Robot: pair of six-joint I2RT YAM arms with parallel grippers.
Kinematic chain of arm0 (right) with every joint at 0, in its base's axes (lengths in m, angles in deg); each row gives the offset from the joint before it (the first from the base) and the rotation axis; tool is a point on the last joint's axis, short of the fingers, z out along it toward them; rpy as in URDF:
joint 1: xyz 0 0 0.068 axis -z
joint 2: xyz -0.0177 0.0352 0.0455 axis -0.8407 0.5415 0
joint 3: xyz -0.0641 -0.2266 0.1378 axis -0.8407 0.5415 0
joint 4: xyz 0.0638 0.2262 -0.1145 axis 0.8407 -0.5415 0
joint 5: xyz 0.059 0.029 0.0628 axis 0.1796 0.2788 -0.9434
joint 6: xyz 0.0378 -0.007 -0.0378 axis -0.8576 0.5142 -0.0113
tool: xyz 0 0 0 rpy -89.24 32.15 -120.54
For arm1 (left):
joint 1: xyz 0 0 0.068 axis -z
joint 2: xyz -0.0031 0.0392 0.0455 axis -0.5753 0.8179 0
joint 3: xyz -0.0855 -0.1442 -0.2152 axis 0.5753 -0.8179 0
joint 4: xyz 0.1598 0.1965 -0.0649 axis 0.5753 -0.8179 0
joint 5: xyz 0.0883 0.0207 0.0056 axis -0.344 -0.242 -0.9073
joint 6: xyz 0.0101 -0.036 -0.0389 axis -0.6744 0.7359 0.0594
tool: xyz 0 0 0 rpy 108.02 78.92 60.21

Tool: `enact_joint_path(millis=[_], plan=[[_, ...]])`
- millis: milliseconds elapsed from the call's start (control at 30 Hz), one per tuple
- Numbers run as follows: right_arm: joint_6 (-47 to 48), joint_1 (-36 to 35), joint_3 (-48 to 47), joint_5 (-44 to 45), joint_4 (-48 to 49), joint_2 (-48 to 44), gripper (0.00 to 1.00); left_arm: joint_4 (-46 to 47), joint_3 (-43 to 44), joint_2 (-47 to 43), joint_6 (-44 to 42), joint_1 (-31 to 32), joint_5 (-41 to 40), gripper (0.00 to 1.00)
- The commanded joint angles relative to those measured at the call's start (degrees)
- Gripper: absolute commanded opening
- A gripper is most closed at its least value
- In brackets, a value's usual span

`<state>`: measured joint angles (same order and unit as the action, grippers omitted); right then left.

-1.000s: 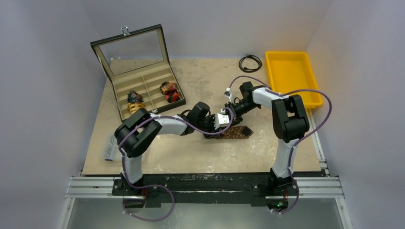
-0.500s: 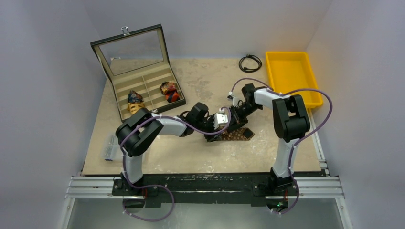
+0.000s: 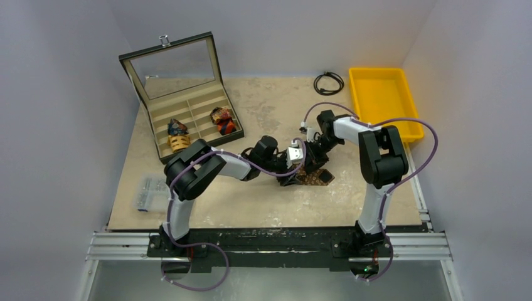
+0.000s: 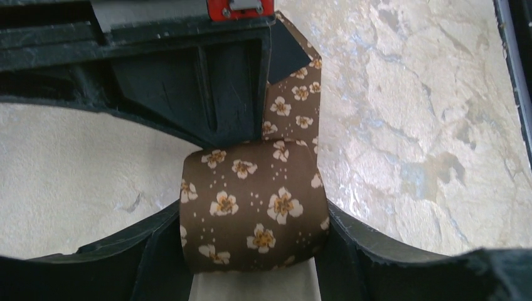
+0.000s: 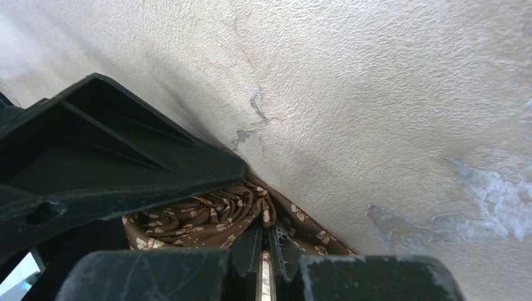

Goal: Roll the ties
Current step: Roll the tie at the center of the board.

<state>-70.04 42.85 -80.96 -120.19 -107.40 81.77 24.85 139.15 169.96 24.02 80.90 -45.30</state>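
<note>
The brown tie (image 4: 254,207) with small cream flowers is coiled into a roll at mid-table (image 3: 312,177). My left gripper (image 4: 256,233) stands open with one finger along each side of the roll, close against it. The tie's loose tail (image 4: 292,100) runs up from the roll and under the right gripper's black body. In the right wrist view, my right gripper (image 5: 266,241) is shut on a fold of the tie (image 5: 207,216) at the edge of the coil. Both grippers meet over the roll, the left gripper (image 3: 295,170) from the left and the right gripper (image 3: 312,161) from behind.
An open glass-lidded case (image 3: 157,116) at the back left holds four rolled ties (image 3: 178,133) (image 3: 224,120). A yellow tray (image 3: 401,103) sits at the back right, with a black cable loop (image 3: 329,82) beside it. A clear packet (image 3: 145,193) lies near the left edge.
The right gripper dropped onto the roll and shut on the tie. The left gripper's jaws widened and its arm slid right. The flat tail on the table grew shorter.
</note>
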Motion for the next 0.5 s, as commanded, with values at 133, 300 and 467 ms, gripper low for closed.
enact_joint_path(millis=[133, 300, 467], plan=[[2.95, -0.92, 2.65, 8.55, 4.2, 1.29, 0.0, 2.91, 2.98, 3.8, 4.33, 2.03, -2.0, 0.53], [3.42, -1.26, -0.62, 6.81, 4.64, 3.94, 0.0, -1.23, 0.33, 1.99, 1.14, 2.35, -5.84, 0.24], [4.95, -1.52, -7.98, 3.82, 2.84, 5.66, 0.0, -3.24, -7.13, -1.88, -0.91, 1.95, -8.44, 0.13]])
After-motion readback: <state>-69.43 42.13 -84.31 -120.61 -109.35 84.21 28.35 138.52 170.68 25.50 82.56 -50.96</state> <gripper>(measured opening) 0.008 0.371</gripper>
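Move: Straddled by the left hand's open fingers, the tie roll has its middle about 2 cm to their right and at about their height. The black patch near the tie's loose end lies some 10 cm to the left hand's right, level with it fore and aft and 2 cm lower. From the right hand, shut on the tie's far edge, the roll's middle is about 3 cm left and 2 cm back, and the patch 5 cm right and 2 cm back. Reaching about 1.5 cm farther right over the roll, the left hand closes its spread fingers on the roll's near and far ends, then eases back left just under 1 cm with the roll gripped, ending slightly farther forward. The right hand keeps its pinch on the tie's far edge beside the roll and only at the end shifts about half a centimetre left and forward. ##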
